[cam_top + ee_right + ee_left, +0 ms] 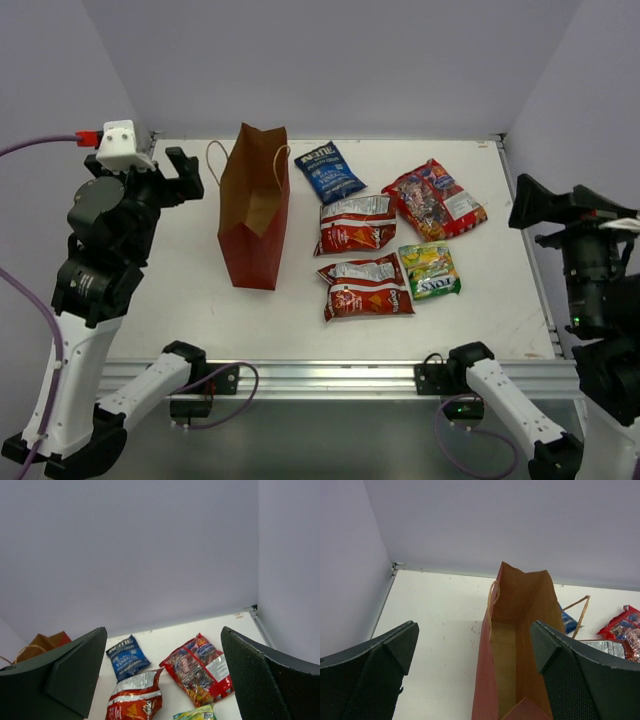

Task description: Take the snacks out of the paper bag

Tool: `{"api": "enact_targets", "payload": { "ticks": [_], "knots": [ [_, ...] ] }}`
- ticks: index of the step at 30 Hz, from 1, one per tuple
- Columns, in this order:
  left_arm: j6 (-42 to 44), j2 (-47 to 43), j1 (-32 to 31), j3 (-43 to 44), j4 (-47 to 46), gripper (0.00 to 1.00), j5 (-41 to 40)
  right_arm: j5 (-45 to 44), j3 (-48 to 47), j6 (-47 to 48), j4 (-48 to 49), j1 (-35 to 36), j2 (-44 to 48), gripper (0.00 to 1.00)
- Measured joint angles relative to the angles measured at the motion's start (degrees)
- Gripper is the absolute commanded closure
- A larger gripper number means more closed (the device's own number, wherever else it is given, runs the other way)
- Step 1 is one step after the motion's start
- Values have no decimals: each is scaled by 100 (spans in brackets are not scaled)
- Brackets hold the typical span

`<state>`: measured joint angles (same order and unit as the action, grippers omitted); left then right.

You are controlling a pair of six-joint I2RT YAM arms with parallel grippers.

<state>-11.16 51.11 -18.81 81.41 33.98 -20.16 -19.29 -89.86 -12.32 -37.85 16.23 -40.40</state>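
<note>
The red paper bag [254,210] stands upright on the white table's left half, its mouth open. In the left wrist view I look down into the paper bag [515,645]; its brown inside and floor show. Five snacks lie flat to its right: a blue packet [328,172], two red-and-silver chip bags [355,225] [367,287], a larger red multicolour packet [434,200] and a green-yellow one [429,270]. My left gripper [178,178] [474,640] hovers open left of the bag. My right gripper [528,205] [164,635] is open, raised at the table's right edge, holding nothing.
The white table [180,290] has a metal rail along its front and right edges. Grey walls close in the back and both sides. The bag's cord handles [212,160] hang loose at its top. Cables trail by both arm bases.
</note>
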Motion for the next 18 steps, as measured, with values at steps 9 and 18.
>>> {"api": "enact_targets", "payload": {
  "ticks": [9,18],
  "knots": [
    [459,-684,-7,4,2,0,22,-219,640,682,422,0,970,1],
    [782,-1152,-79,15,-9,0,-262,-378,793,1143,638,0,1305,1]
  ]
}}
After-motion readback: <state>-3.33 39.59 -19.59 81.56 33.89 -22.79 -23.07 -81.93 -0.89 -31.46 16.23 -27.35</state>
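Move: The left hand hangs free with the paper bag about 10 cm ahead of it, 9 cm to its right and some 27 cm below; the blue bag is roughly 30 cm ahead and 26 cm right, down on the table. From the right hand, the green-yellow snack lies some 11 cm ahead, 7 cm left and 50 cm below. Also at table level, the lower red chips are about 8 cm ahead and 23 cm left, the big red bag 32 cm ahead and 6 cm left. Touching nothing, both open, empty hands keep withdrawing. The left goes back about 6.5 cm, away from the paper bag, while rising some 4.5 cm and easing left; the right draws back about 6 cm and some 3.5 cm rightward, away from the snacks, hardly changing height. Both tip their fingers upward by around 10 degrees. ##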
